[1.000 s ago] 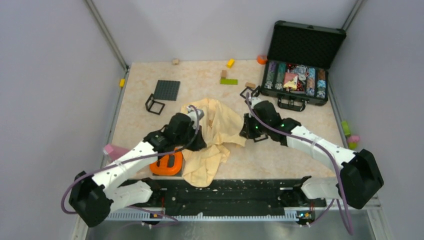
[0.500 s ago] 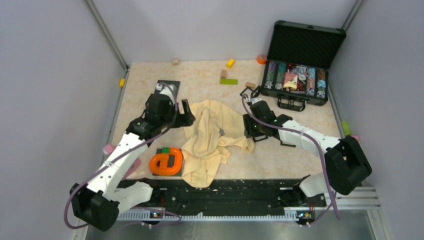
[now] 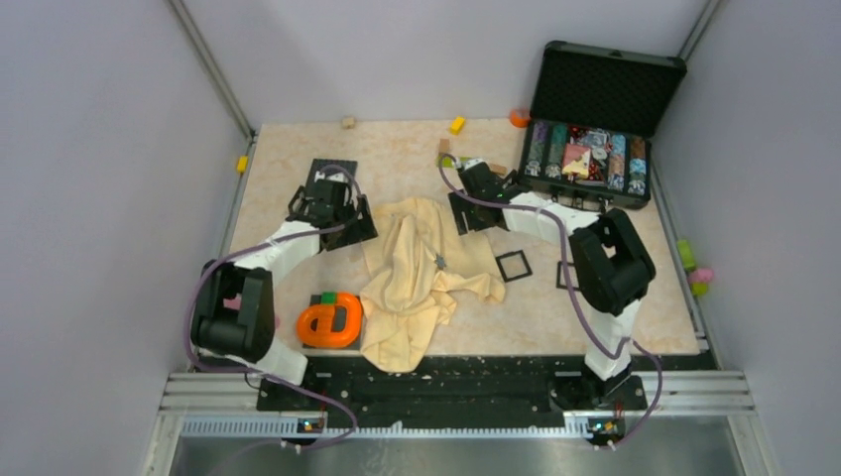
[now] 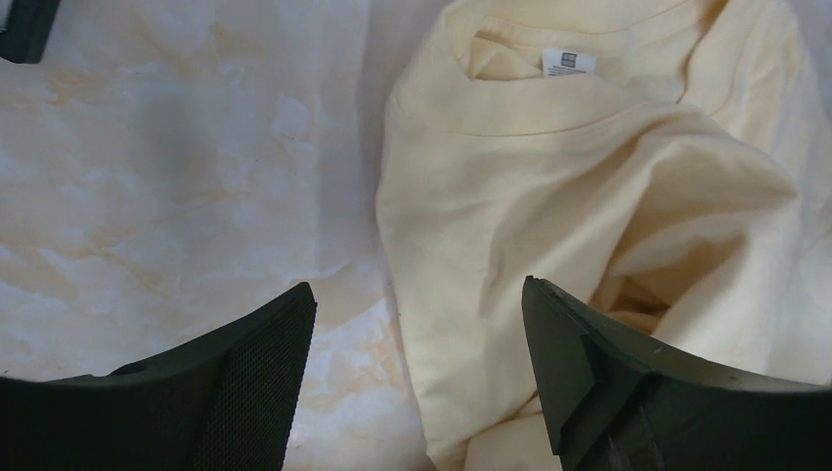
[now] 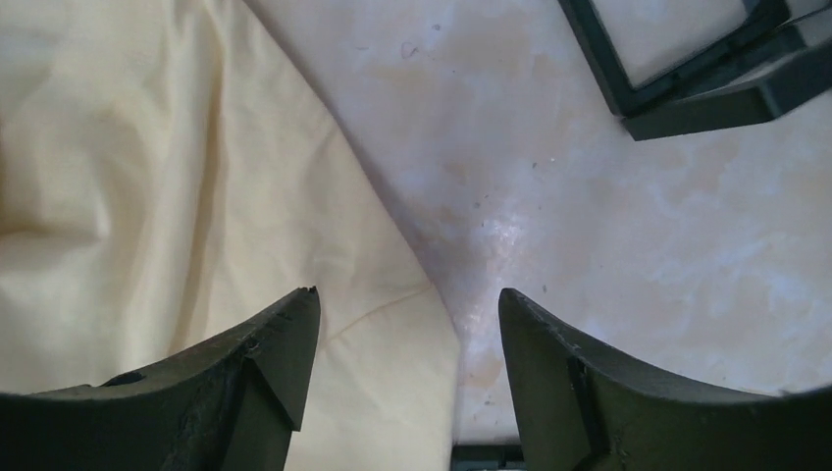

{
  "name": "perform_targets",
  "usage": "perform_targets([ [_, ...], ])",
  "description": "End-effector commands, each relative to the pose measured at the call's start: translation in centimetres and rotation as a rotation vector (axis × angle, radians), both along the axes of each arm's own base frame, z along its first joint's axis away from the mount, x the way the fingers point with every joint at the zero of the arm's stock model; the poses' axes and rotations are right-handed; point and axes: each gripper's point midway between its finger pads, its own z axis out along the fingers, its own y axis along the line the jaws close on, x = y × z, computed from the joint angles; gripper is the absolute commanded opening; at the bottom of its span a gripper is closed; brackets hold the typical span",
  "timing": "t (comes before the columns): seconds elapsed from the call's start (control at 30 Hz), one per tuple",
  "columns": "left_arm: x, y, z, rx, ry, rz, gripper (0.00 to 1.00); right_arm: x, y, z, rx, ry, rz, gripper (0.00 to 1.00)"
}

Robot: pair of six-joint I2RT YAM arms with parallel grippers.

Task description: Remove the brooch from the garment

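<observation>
The cream garment (image 3: 412,273) lies crumpled at the table's middle. The brooch (image 3: 438,262), a tiny star-like speck, sits on its right half. My left gripper (image 3: 359,234) is open beside the garment's upper left edge and holds nothing. In the left wrist view its gripper (image 4: 419,304) hangs over the cloth's edge, below the collar label (image 4: 569,61). My right gripper (image 3: 461,216) is open at the garment's upper right. In the right wrist view its gripper (image 5: 407,299) straddles the edge of the garment (image 5: 147,177) and is empty. Neither wrist view shows the brooch.
An open black case (image 3: 593,149) of chips stands at the back right. A black square frame (image 3: 514,265) lies right of the garment, and a frame (image 5: 687,59) shows in the right wrist view. An orange piece (image 3: 332,319) sits front left. A yellow brick (image 3: 457,125) lies at the back.
Both grippers went from shut to open and pulled back from the garment toward the far side. The cloth dropped flatter, the brooch came into sight, and a black frame now lies uncovered to its right.
</observation>
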Motion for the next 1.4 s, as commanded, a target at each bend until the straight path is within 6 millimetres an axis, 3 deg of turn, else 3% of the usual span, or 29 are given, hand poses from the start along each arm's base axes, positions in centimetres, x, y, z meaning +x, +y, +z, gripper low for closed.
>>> perform_targets([
  [0.0,3.1,-0.4,0.1,-0.002,-0.066,-0.004,0.81,1.7,0.7,-1.1,-0.087,-0.011,0.015,0.69],
  [0.2,4.9,-1.4,-1.7,-0.039,-0.036,-0.033,0.76,1.4,1.0,-3.4,-0.098,0.041,0.023,0.63],
  [0.3,5.8,-1.1,-2.2,-0.014,-0.022,-0.022,0.66,0.9,1.4,-4.8,-0.084,0.085,0.040,0.55],
  [0.37,6.1,-1.1,-2.8,-0.005,0.003,-0.021,0.59,0.5,1.2,-5.6,-0.091,0.104,0.036,0.40],
  [0.53,6.1,-0.2,-4.4,0.041,0.047,0.017,0.59,-0.1,0.8,-6.1,-0.043,0.117,0.035,0.01],
  [0.7,6.7,0.9,-5.6,0.076,0.076,0.050,0.56,0.1,1.1,-4.9,-0.024,0.095,0.044,0.00],
  [0.73,6.9,0.8,-5.8,0.062,0.081,0.044,0.45,0.3,1.2,-4.5,-0.016,0.087,0.044,0.00],
  [0.77,7.1,0.5,-5.9,0.039,0.082,0.030,0.16,0.5,1.4,-4.0,-0.005,0.075,0.042,0.00],
  [0.8,7.1,0.2,-5.8,0.017,0.086,0.015,0.00,0.8,1.5,-3.4,0.003,0.062,0.038,0.00],
  [0.83,7.3,0.2,-5.4,0.016,0.077,0.015,0.00,1.2,1.6,-2.3,0.015,0.040,0.035,0.00],
  [0.87,7.3,0.4,-4.9,0.025,0.058,0.015,0.00,1.6,1.6,-1.3,0.026,0.019,0.029,0.00],
  [1.1,7.3,2.2,7.0,0.068,-0.244,0.048,0.00,4.2,2.3,8.9,0.125,-0.170,0.048,0.00],
  [1.2,6.7,2.2,11.8,0.056,-0.310,0.050,0.00,4.5,2.7,13.6,0.176,-0.247,0.065,0.00],
  [1.37,5.3,3.8,18.4,0.101,-0.450,0.081,0.00,4.0,2.5,19.8,0.229,-0.355,0.085,0.00],
])
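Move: The left fingers stand open some 7 cm short of the garment's left shoulder edge, which lies about 5 cm lower and 1 cm to the right; the brooch is roughly 14 cm right and 4 cm back, the grid plate 14 cm ahead and 8 cm left. For the right hand, the garment's upper right edge lies 5 cm below, 1 cm ahead and 1 cm left; the brooch 7 cm left and 8 cm back, the hinged frame 8 cm ahead and 4 cm right. Both grippers close on the garment and pinch its upper edges: the right sinks nearly straight down about 5 cm and shuts first, waiting there while the left slides in low, forward and down, to the shoulder edge and shuts. Still pinching, both then rise some 16 cm away from the table, the right also drifting forward, fingertips tipping up 15 to 20 degrees. ##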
